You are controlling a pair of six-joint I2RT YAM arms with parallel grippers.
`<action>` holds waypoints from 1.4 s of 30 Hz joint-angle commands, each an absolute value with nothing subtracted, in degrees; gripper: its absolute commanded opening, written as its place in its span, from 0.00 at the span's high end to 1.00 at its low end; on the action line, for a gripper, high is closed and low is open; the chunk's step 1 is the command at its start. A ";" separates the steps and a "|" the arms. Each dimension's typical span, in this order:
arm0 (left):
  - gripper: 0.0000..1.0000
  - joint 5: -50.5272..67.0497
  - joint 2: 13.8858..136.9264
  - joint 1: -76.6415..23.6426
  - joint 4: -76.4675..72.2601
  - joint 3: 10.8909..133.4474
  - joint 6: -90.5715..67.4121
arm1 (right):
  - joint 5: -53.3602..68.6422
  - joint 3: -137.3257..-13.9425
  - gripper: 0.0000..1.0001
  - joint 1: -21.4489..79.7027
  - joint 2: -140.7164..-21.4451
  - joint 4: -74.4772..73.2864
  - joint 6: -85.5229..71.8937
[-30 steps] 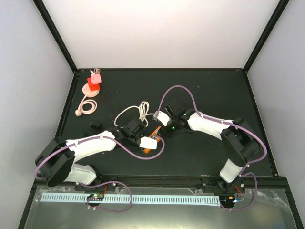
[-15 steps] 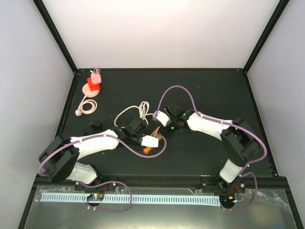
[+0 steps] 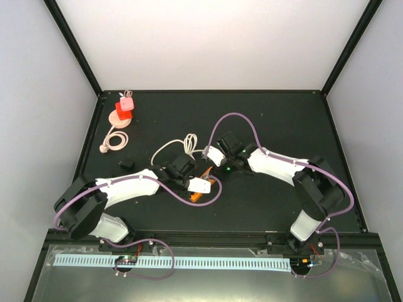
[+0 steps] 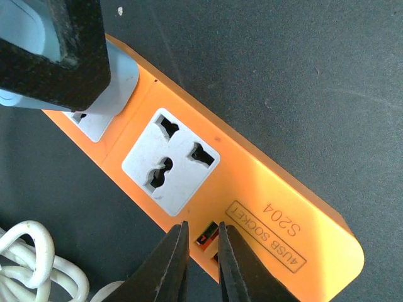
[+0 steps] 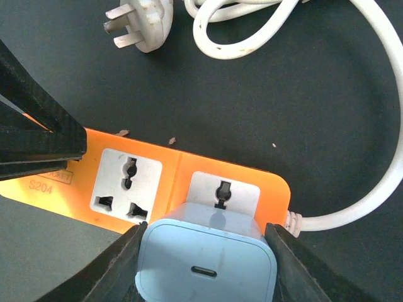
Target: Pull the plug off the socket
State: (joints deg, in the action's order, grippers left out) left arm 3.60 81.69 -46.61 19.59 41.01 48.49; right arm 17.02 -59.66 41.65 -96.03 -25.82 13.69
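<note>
The orange socket strip (image 4: pixel 264 189) lies flat on the black table (image 3: pixel 271 119), and also shows in the right wrist view (image 5: pixel 176 160) and partly in the top view (image 3: pixel 197 197). A light-blue plug (image 5: pixel 208 267) sits in its end outlet beside the white cable. My right gripper (image 5: pixel 204 233) is shut on the plug, one finger pressed against each side. The plug (image 4: pixel 119 78) appears top left in the left wrist view, under a black right finger (image 4: pixel 56 50). My left gripper (image 4: pixel 203 228) is shut, its tips down on the strip's edge by the USB ports, holding nothing.
The strip's white cable (image 5: pixel 378 126) loops away behind it, with its white three-pin plug (image 5: pixel 141 22) lying loose. At the back left stand a pink and red object (image 3: pixel 123 110) and a small white cord coil (image 3: pixel 113 139). A small black block (image 3: pixel 128 165) lies near the left arm.
My right gripper's fingers have narrowed onto the plug's sides. The left arm has edged slightly to the right along the strip, and its jaws closed a little more.
</note>
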 commanded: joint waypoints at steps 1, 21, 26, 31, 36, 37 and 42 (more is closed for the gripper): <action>0.85 1.16 84.46 -46.86 20.96 41.48 47.41 | 18.81 -61.00 0.68 42.38 -93.70 -25.58 14.59; 0.85 1.03 84.28 -46.85 22.72 42.74 46.34 | 20.80 -61.52 0.71 41.95 -91.16 -25.56 13.87; 0.83 2.00 82.55 -46.85 24.51 44.03 45.31 | 22.47 -62.39 0.71 40.47 -91.09 -26.04 12.90; 0.79 2.82 80.08 -46.85 27.38 46.39 43.71 | 26.00 -62.81 0.71 37.47 -89.92 -25.90 11.84; 0.66 4.45 77.15 -46.76 32.22 50.82 41.63 | 28.35 -62.26 0.70 35.11 -87.76 -25.01 11.57; 0.63 4.62 76.25 -46.76 33.11 51.56 41.38 | 29.36 -62.88 0.70 33.97 -87.64 -25.35 11.00; 0.42 3.16 71.91 -46.67 34.44 54.08 39.92 | 40.87 -66.46 0.70 26.95 -88.63 -25.35 5.32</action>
State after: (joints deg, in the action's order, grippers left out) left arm 3.16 75.85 -46.63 31.18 50.92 42.15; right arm 30.50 -62.89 31.77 -89.10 -26.61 10.44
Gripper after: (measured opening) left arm 0.512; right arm 0.486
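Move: The right fingers already grip the light-blue plug, still in the orange socket's far outlet, about 3 cm below them. From that hand the socket's middle lies 4 cm back and 3 cm left, the white cable coil about 6 cm ahead and 7 cm left, the white plug some 9 cm left and 2 cm back. The left fingers rest on the socket's near part, with the blue plug about 6 cm ahead, 4 cm right and 2 cm up. Right hand pulls the gripped plug up 8 cm, ending forward; left fingers hold the socket, then rise, opening. ##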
